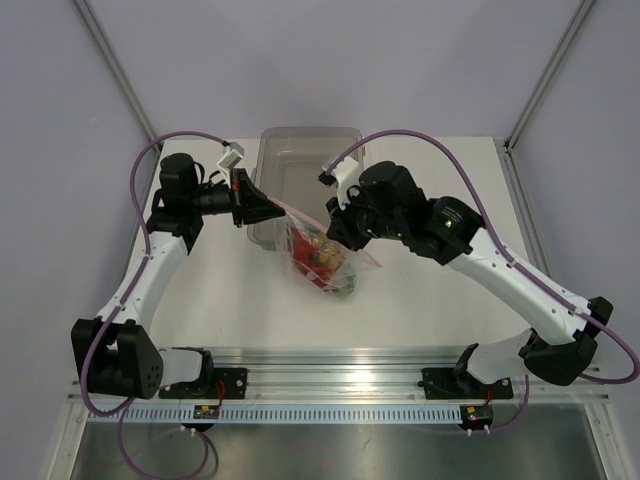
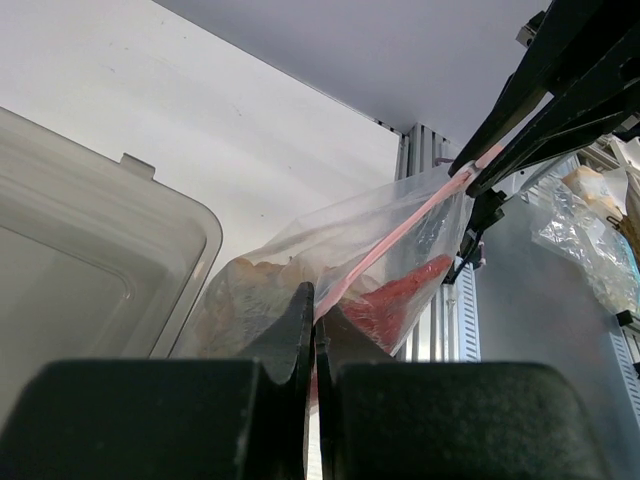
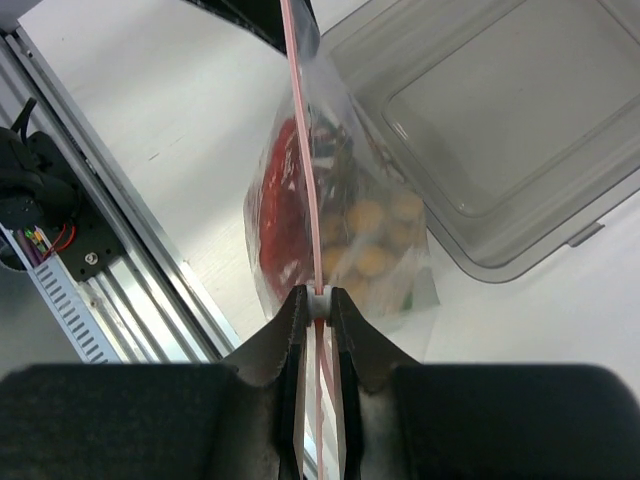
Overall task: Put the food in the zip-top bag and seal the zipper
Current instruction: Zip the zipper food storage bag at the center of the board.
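The zip-top bag [image 1: 322, 258] hangs above the table, stretched between my two grippers. Inside it I see food: a red lobster [image 3: 278, 205], a cluster of yellow-tan balls [image 3: 375, 240] and some green bits. The pink zipper [image 3: 304, 150] runs taut from one gripper to the other. My left gripper [image 2: 318, 318] is shut on the end of the zipper strip [image 2: 400, 232] at the bag's corner. My right gripper [image 3: 318, 300] is shut on the small white slider [image 3: 319, 304] of the zipper. In the top view the left gripper [image 1: 284, 209] and the right gripper [image 1: 336, 224] stand close together over the bag.
A rigid clear grey tray [image 1: 345, 138] stands at the back middle of the table, just behind the bag; its rim [image 2: 170, 205] shows in the left wrist view and its wall [image 3: 480, 260] in the right wrist view. The aluminium rail [image 1: 330, 385] runs along the near edge.
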Robot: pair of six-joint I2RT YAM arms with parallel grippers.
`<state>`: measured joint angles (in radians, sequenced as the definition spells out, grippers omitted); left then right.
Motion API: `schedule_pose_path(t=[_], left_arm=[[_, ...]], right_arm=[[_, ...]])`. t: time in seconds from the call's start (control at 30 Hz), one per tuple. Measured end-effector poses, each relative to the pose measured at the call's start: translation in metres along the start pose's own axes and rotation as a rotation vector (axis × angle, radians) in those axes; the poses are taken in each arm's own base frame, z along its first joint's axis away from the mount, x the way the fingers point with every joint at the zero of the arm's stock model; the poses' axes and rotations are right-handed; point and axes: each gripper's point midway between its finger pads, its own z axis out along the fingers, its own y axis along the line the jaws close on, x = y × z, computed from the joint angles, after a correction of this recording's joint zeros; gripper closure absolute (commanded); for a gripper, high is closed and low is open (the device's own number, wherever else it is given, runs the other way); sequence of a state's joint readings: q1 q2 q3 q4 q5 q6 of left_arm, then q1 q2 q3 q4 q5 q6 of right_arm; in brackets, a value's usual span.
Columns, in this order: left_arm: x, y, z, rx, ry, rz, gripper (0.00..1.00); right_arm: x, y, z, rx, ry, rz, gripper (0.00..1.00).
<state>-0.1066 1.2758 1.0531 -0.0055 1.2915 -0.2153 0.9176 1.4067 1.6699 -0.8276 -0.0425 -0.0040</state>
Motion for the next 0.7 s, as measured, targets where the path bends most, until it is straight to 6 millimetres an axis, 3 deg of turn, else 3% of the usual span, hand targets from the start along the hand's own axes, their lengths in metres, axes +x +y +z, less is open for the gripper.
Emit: schedule_pose_path(t=[0.2, 0.4, 0.7], left_arm=[[0.001, 0.0, -0.005, -0.015, -0.008, 0.003, 1.0], [0.0, 0.001, -0.006, -0.022, -0.011, 0.005, 1.0], [-0.001, 0.004, -0.01, -0.042, -0.017, 0.008, 1.0]], right_arm=[[0.022, -0.002, -0.02, 0.004, 0.004, -0.023, 1.0], [0.026, -0.009, -0.044, 0.045, -0.028, -0.037, 1.0], [0.051, -0.017, -0.053, 0.086, 0.008, -0.037, 1.0]])
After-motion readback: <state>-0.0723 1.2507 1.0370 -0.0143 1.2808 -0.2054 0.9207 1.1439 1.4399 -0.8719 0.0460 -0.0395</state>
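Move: The right gripper already holds the slider on the bag's zipper. The zipper's free end, the bag's right corner, lies about 9 cm to its right, 5 cm back and 5 cm lower. The food in the bag hangs some 15 cm below, 2 cm left and about 1 cm back; the tray's middle is roughly 22 cm ahead, 4 cm left and 27 cm down. For the left gripper, shut on the other end, the free end is about 19 cm right and 10 cm back. Draw the right gripper along the zipper strip towards its free end, about 7 cm to the right and 3 cm back, sinking slightly by the end; keep its light opening on the slider and the wrist nearly unchanged. Keep the left gripper pinching the other end as an anchor, letting it ease only about 1 cm left, away from the right one. ##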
